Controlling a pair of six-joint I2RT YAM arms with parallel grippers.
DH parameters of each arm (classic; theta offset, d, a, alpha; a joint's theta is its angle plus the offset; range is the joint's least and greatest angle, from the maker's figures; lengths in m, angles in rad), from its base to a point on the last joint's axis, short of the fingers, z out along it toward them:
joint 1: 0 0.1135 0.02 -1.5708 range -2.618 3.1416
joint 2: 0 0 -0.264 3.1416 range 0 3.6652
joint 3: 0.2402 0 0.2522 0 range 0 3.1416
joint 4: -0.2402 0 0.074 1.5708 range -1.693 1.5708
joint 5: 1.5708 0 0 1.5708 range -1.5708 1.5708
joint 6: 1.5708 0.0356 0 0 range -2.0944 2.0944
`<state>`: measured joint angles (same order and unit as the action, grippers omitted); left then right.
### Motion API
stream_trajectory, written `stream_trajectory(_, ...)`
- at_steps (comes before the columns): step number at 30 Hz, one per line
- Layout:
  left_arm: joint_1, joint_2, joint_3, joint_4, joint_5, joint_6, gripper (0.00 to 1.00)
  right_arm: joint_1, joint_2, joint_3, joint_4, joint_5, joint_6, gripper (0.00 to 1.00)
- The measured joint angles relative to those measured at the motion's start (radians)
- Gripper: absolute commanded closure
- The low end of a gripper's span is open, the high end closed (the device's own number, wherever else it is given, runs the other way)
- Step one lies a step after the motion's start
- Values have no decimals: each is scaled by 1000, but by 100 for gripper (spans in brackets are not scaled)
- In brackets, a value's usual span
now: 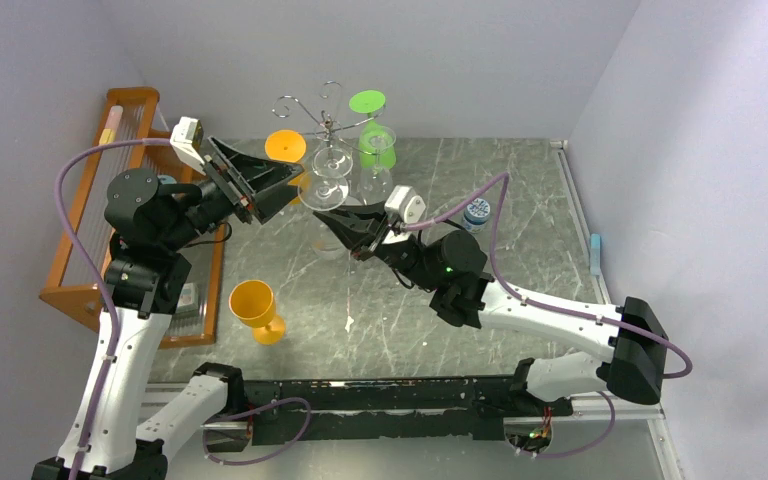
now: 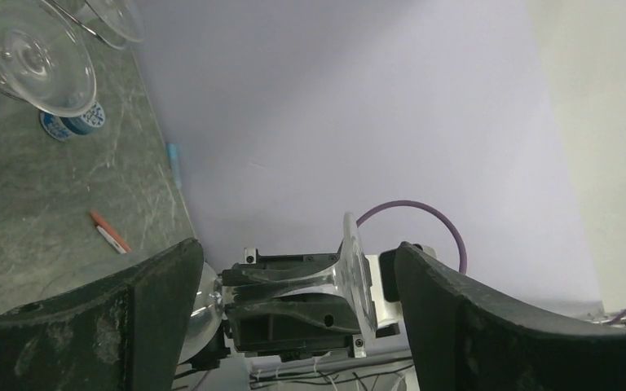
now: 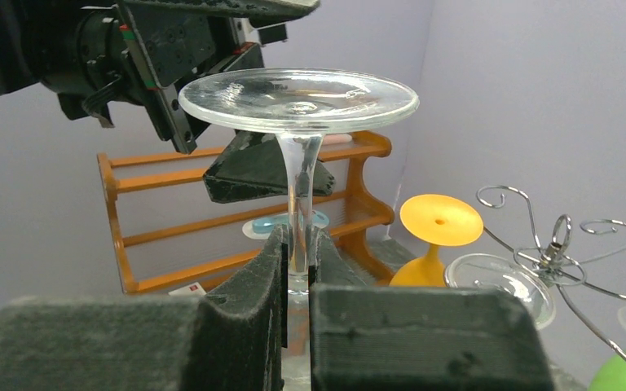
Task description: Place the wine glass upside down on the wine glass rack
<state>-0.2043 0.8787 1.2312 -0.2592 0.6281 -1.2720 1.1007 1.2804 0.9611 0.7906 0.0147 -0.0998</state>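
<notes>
A clear wine glass (image 3: 297,102) is held upside down, foot on top, with my right gripper (image 3: 297,244) shut on its stem (image 3: 297,187). Seen from above, that gripper (image 1: 345,228) hovers just in front of the chrome wine glass rack (image 1: 328,122), with the glass's foot (image 1: 325,190) above it. The rack's curled wire arms (image 3: 556,252) stand to the right, with another clear glass (image 3: 499,281) hanging on them. My left gripper (image 1: 285,190) is open wide, level with the held glass and to its left, holding nothing. From its own view the held glass (image 2: 357,277) shows beyond its fingers (image 2: 130,326).
A green glass (image 1: 375,140) and an orange glass (image 1: 286,146) hang on the rack. A yellow glass (image 1: 253,305) stands upright near the left arm. An orange-brown wooden rack (image 1: 80,230) lines the left wall. A small blue-and-white pot (image 1: 476,212) and a pen (image 2: 110,232) lie on the right.
</notes>
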Motion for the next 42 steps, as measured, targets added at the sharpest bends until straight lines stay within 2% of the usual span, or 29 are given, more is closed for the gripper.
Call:
stream_trajectory(12,0,47,5,-41,85,57,67,0,60,-8,17,-74,-48,100)
stream_trajectory(18,0,39,5,-48,100,68,60,0,65,-13,17,-75,-51,100)
stream_trajectory(21,0,39,5,-55,102,70,62,0,65,-14,20,-69,-50,100)
stream_trajectory(24,0,38,5,-57,103,71,71,-1,65,-15,20,-63,-37,100)
stream_trajectory(26,0,35,5,-57,107,69,82,-3,65,-16,21,-62,-31,100)
stream_trajectory(27,0,34,5,-56,108,66,91,-5,65,-16,20,-63,-27,100)
stream_trajectory(28,0,33,5,-54,109,64,94,-7,65,-18,20,-63,-22,100)
stream_trajectory(30,0,28,3,-54,113,55,95,-8,66,-21,19,-64,-17,100)
stream_trajectory(31,0,27,3,-55,113,51,95,-9,66,-21,16,-66,-14,96)
stream_trajectory(33,0,26,3,-67,107,45,95,-11,68,-17,2,-71,0,78)
stream_trajectory(35,0,26,5,-80,94,45,95,-15,69,-11,-13,-74,23,55)
stream_trajectory(37,-1,26,14,-100,72,59,95,-19,69,-11,-15,-73,52,42)
stream_trajectory(39,-1,25,30,-117,41,71,95,-24,69,-11,-14,-76,70,35)
stream_trajectory(42,0,17,59,-166,-35,97,95,-26,62,-11,-20,-81,97,30)
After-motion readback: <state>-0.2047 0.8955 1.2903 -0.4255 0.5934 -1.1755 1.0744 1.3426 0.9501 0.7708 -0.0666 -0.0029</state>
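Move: The wine glass hangs upside down from my right fingers by its stem. Its foot is about 5 cm to the right of my left hand, 1 cm back and 2 cm higher. My left fingers stand open some 6 cm left of, 1 cm ahead of and 5 cm above my right hand. From my left hand, the racked orange glass foot is 11 cm ahead, 1 cm left; the racked clear glass foot 8 cm ahead, 6 cm right; both roughly 10 cm lower. My right hand lowers the glass by about 4 cm and carries it 2 cm left, bringing its foot between my left fingers, while my left hand sinks 2 cm and eases slightly right. My left fingers narrow, pause half-open, then pinch the foot's rim; only then do I spread my right fingers off the stem. Keeping the pinch, I start my left hand back leftward and forward. ##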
